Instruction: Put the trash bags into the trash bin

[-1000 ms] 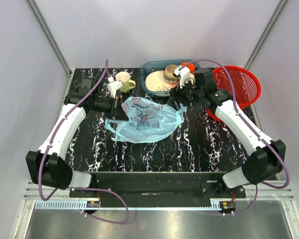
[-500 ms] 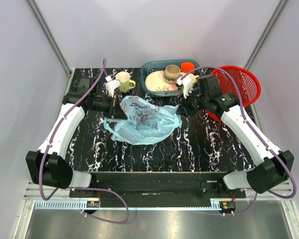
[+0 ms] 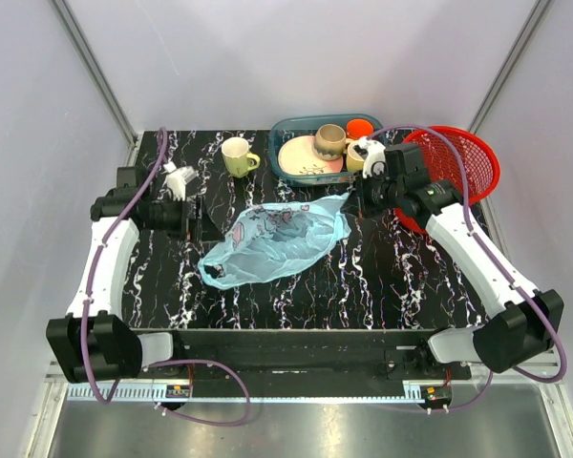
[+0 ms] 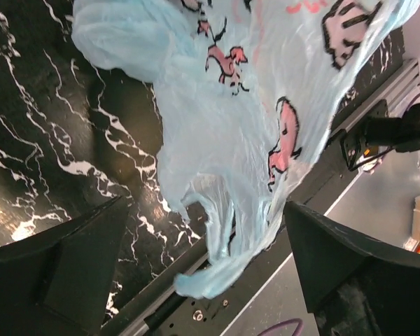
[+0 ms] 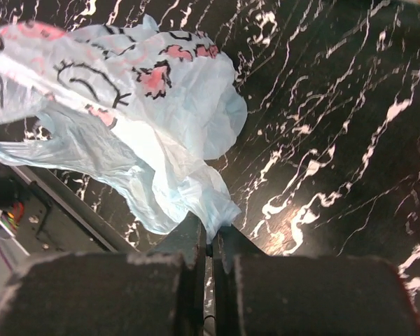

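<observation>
The trash bag (image 3: 277, 243), thin light-blue plastic with pink and dark prints, stretches slantwise across the middle of the table. My right gripper (image 3: 356, 202) is shut on its far right corner, and in the right wrist view the fingertips (image 5: 211, 234) pinch a gathered tip of the bag (image 5: 126, 119). My left gripper (image 3: 195, 218) stands open to the left of the bag, holding nothing. Seen from the left wrist, the bag (image 4: 252, 119) hangs loose beyond that wide-open gripper (image 4: 206, 204). The trash bin (image 3: 479, 143), a round red mesh basket, sits at the back right behind my right arm.
A teal dish tray (image 3: 288, 126) holding plates and a brown cup stands at the back centre, with an orange cup (image 3: 360, 127) beside it. A yellow-green mug (image 3: 236, 156) stands at the back left. The bag's lower end lies on the black tabletop, short of the table's front edge and metal rail.
My left gripper opened, let go of the bag and drew back to the left. My right gripper shut on the bag's right corner, and the bag now stretches out toward it.
</observation>
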Motion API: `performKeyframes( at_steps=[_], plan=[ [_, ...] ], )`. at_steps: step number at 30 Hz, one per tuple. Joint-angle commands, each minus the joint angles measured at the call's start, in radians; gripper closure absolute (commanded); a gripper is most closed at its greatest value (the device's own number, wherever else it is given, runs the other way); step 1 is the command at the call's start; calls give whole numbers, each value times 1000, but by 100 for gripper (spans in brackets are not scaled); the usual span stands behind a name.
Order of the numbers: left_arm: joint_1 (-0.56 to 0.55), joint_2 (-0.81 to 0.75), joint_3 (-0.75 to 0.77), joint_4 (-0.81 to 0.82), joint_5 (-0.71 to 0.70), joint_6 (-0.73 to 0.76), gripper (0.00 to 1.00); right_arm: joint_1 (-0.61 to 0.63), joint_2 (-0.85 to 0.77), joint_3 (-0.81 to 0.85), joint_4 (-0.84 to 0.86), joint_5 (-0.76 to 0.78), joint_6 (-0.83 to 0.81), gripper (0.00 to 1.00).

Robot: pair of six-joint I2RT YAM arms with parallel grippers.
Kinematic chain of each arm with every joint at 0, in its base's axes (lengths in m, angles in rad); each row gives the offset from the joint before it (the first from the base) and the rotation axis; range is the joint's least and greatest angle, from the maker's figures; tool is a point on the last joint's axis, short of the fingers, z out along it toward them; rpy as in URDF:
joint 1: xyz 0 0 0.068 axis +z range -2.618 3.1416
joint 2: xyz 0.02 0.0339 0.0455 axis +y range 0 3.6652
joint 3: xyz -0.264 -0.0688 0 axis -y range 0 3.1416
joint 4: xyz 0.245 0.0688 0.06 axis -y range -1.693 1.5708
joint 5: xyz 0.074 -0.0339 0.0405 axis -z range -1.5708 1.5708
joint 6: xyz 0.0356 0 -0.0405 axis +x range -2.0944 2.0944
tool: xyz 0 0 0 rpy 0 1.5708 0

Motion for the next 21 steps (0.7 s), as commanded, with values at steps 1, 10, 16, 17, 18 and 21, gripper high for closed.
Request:
performKeyframes(
  at_steps=[1,10,16,17,18,21],
  plan=[
    [16,-74,-70,-80,10,143,2,-18,-12,-23,32,76,219,100],
    [16,-102,-204,-46,53,385,1,-54,9,-11,58,33,368,100],
    [12,-10,-144,-310,182,739,1,-66,41,12,65,19,386,100],
    [12,1,-132,-304,162,738,1,-66,45,14,71,17,392,100],
    [11,10,-126,-307,144,758,1,-66,52,19,73,17,397,100],
    [-13,-16,-147,-254,96,755,1,-69,60,20,81,8,411,100]
  ],
)
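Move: The bag's loose near end, a torn handle strip, lies about 8 cm back, 3 cm to the right and 6 cm below the open left hand; the mug stands some 20 cm ahead, 6 cm right and 16 cm below that hand. From the right hand, which already holds the bag's other end, the loose end is about 27 cm left, 13 cm back and 9 cm lower. The red bin is roughly 19 cm to its right, 5 cm ahead and 14 cm below; the tray is about 15 cm ahead, 3 cm left and 20 cm below. Still pinching its end of the trash bag, the right hand sinks and eases forward only a couple of centimetres, tipping its fingers down and turning clockwise, some 25 degrees in all. The left hand, empty and wide open, goes back about 7 cm and down 5 or so towards the bag's loose end, turning clockwise some 20 degrees to point its fingers to the right; no grip yet. ##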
